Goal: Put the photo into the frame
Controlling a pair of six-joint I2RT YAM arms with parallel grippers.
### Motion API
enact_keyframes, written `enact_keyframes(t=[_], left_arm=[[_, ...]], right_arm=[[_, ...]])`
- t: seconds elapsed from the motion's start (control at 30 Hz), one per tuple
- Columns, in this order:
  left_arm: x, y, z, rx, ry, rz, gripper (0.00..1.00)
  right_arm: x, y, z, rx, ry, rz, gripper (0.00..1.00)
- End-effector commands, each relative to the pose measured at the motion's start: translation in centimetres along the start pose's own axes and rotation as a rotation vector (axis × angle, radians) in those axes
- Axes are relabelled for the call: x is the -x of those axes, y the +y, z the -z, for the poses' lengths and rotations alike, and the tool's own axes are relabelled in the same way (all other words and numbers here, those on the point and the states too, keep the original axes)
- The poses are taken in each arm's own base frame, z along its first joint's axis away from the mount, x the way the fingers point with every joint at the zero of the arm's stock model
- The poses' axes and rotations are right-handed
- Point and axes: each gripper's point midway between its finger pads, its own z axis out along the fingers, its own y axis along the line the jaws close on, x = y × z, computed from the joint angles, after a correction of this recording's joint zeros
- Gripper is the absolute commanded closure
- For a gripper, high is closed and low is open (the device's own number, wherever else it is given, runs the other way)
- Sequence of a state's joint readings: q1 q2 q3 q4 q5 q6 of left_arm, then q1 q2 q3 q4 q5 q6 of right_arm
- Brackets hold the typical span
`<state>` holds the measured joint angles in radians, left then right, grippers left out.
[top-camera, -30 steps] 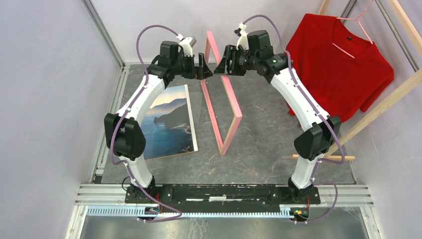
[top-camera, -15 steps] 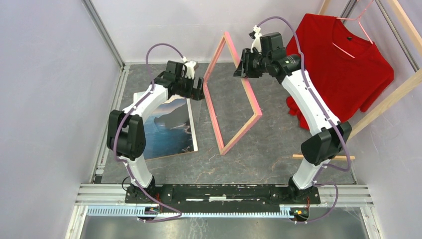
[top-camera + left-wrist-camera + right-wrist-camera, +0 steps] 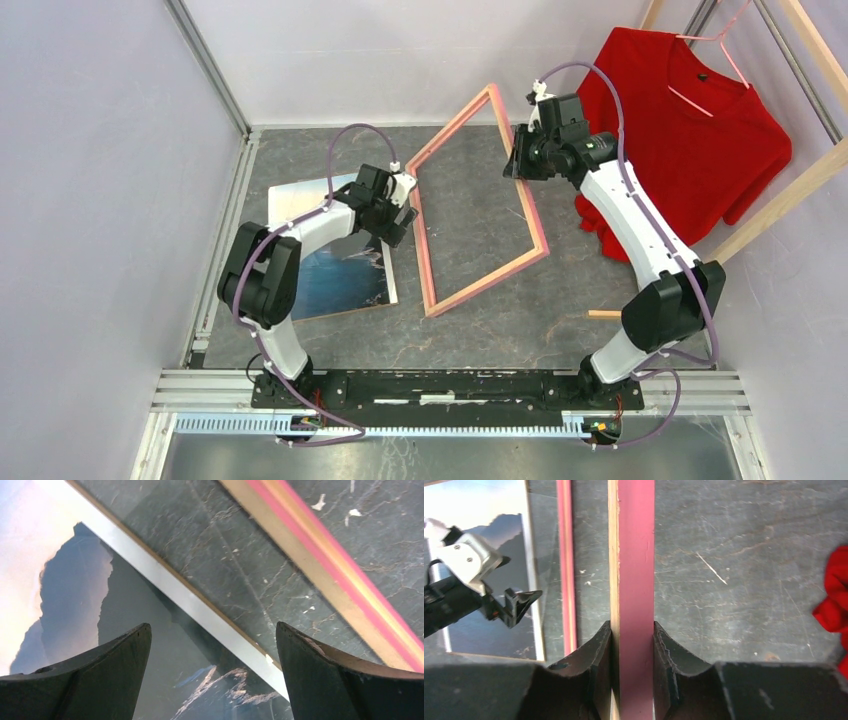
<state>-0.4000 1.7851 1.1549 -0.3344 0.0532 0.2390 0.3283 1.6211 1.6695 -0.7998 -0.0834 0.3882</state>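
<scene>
The frame (image 3: 422, 245) is thin and pink with a wood-coloured edge. It leans tilted, its left rail down on the table next to the photo and its right rail raised. My right gripper (image 3: 517, 160) is shut on that raised rail; in the right wrist view both fingers of the gripper (image 3: 631, 626) press the pink rail of the frame (image 3: 636, 555). The photo (image 3: 335, 265), blue mountains under a pale sky, lies flat on the table at left. My left gripper (image 3: 398, 218) hangs open just above the photo's right edge (image 3: 150, 580), nothing between its fingers (image 3: 212, 627).
A red shirt (image 3: 690, 120) on a pink hanger hangs from a wooden rack (image 3: 790, 190) at the right, close to my right arm. A short wooden stick (image 3: 605, 314) lies on the dark table (image 3: 500, 330). Pale walls and metal posts enclose the table.
The frame stood upright on edge between both grippers. My right gripper has closed on its rail and swung it over to the right. My left arm has dropped down to the photo's edge.
</scene>
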Motion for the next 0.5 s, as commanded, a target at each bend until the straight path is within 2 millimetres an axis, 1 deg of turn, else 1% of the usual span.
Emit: enact_keyframes(t=[0.0, 0.17, 0.23, 0.3, 0.47], left_arm=[[3.8, 1.1, 1.3, 0.122, -0.133, -0.123, 0.0], [3.8, 0.5, 0.5, 0.137, -0.126, -0.147, 0.0], [3.6, 0.2, 0.2, 0.137, -0.121, -0.163, 0.0], [3.3, 0.1, -0.2, 0.146, -0.105, -0.181, 0.0], [2.9, 0.3, -0.9, 0.172, -0.073, -0.2, 0.0]], right_arm=[[-2.1, -4.1, 0.2, -0.177, 0.024, 0.086, 0.88], [-5.5, -7.1, 0.0, -0.268, 0.044, 0.072, 0.89], [-6.3, -8.1, 0.2, -0.298, 0.032, 0.058, 0.9], [-7.5, -9.2, 0.0, -0.326, 0.038, 0.05, 0.9], [-9.7, -11.8, -0.6, -0.379, 0.061, 0.023, 0.92]])
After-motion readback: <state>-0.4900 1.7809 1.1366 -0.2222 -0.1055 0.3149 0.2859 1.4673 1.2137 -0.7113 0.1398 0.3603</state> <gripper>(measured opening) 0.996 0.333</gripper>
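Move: The pink frame, still pinched by its right rail in the right hand, is going to bare table some 8 cm back, 10 cm to the right and 21 cm below. Its left rail rests 17 cm left, 3 cm back; the photo lies 33 cm left, 4 cm back; the red shirt's hem hangs 17 cm right, about level. From the empty left hand the photo's middle is 12 cm left, 3 cm back and 5 cm below, the left rail 4 cm right, 2 cm back. The frame's raised right rail, kept in the right fingers, is brought down about 11 cm and carried 8 cm right and 5 cm back towards the table, the hand rolling its left side down and turning some 10 degrees clockwise. The open left hand hovers over the gap between photo and left rail, easing about 2 cm forward and right, slightly up, and tilting about 10 degrees. ##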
